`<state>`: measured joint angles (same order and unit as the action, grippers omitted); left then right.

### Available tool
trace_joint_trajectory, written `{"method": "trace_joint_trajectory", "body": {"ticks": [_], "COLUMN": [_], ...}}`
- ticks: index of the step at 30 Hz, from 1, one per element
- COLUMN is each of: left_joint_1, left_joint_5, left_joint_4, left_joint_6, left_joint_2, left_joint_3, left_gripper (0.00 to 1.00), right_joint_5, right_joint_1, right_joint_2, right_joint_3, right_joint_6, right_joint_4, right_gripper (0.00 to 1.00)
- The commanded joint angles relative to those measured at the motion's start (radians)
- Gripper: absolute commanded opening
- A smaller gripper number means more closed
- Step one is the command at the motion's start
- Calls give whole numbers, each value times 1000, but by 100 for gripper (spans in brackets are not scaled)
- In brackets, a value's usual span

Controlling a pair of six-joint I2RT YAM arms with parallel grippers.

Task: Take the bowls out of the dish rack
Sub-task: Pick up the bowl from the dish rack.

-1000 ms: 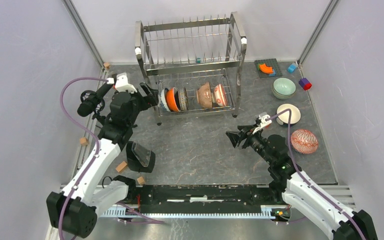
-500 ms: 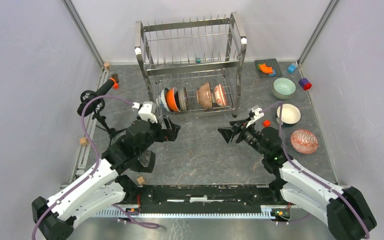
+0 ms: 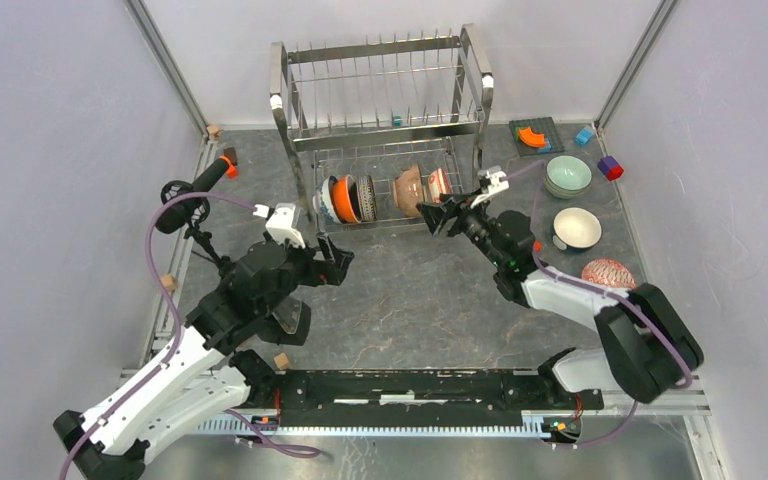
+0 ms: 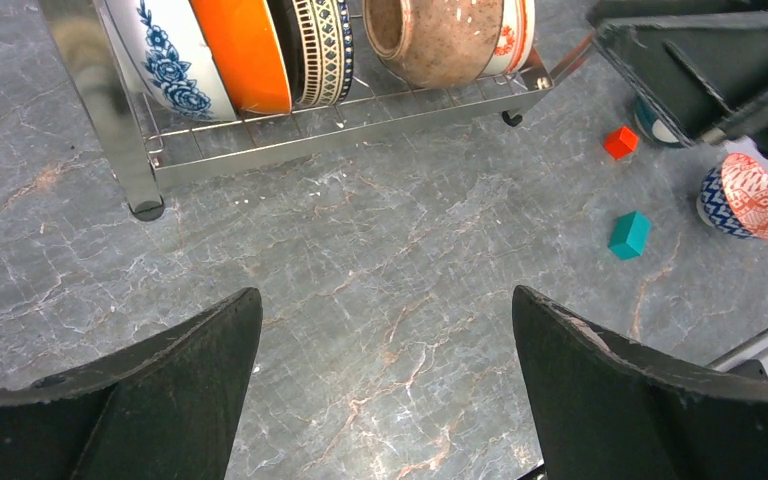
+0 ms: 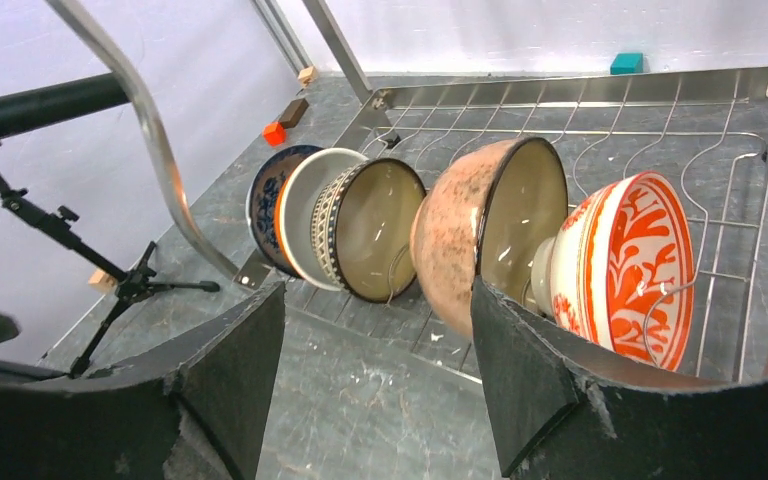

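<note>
The dish rack (image 3: 375,48) stands at the back of the table. Its lower tier holds several bowls on edge: blue-and-white (image 3: 328,200), orange (image 3: 345,198), dark patterned (image 3: 365,195), brown (image 3: 410,190) and red-patterned (image 3: 441,186). My right gripper (image 3: 438,215) is open right at the rack's front, by the brown bowl (image 5: 480,230); nothing lies between its jaws (image 5: 378,300). My left gripper (image 3: 338,262) hangs wide open over bare table in front of the rack's left half (image 4: 385,300). On the table to the right sit a pale green bowl (image 3: 568,175), a cream bowl (image 3: 577,227) and a red-patterned bowl (image 3: 608,272).
A black stand with a microphone (image 3: 190,195) stands at the left edge. A red block (image 4: 618,142) and a teal block (image 4: 628,235) lie on the table right of the rack. A dark mat with an orange piece (image 3: 535,135) and coloured blocks (image 3: 610,167) sit back right.
My left arm swung from the rack's left end down to the table in front of it and opened fully. My right arm reached up and left to the rack's front.
</note>
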<state>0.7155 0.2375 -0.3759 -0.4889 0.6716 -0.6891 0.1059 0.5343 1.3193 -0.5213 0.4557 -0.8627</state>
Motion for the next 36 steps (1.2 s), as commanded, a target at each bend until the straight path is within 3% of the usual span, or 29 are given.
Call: {"method": "trace_joint_trajectory", "body": {"ticks": [1,8,24,36], "left_joint_1": [3,4,5,4], "left_joint_5": [-28,-10,-13,-2], "left_joint_4": [-4,34,26,28], "left_joint_6": [44,41,9,12], "left_joint_2": [-67,-160,-124,-123], "left_joint_3": [8,61,62,67], "left_gripper": [100,100,100,100], "right_joint_5": [5,60,118,261], "right_joint_1": [-12,-42,-53,-83], "right_joint_2": [116,257,401,478], "right_joint_3": [-108,-197,-295,-291], "right_joint_6": [14,45,47,216], "right_joint_4": [-90,-103,-4,-146], "right_gripper": [72,71,61,45]}}
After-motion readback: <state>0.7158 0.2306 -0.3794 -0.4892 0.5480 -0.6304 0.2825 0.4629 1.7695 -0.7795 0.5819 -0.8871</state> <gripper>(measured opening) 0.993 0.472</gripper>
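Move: The brown speckled bowl, standing on edge in the rack with its mouth to the right, lies about 11 cm ahead of the right hand, 6 cm to its left and 8 cm below. At much the same depth and height, the red-and-white bowl stands roughly 8 cm to the right of the brown one, and the black-and-white patterned bowl some 12 cm to the left of it. From the left hand the brown bowl is about 18 cm ahead, 17 cm right and 8 cm lower. The right hand reaches in over the rack's near edge towards the brown bowl, going some 7 cm forward with a drift of about 4 cm to the left, sinking as it goes and then dropping nearly straight down at the end, about 7 cm in all. Its fingers tip down some 13 degrees and narrow from about three-quarters open to about half, coming astride the bowl's near rim with the left finger on the outer side and the right finger at the mouth, though no pinch can be seen yet. ##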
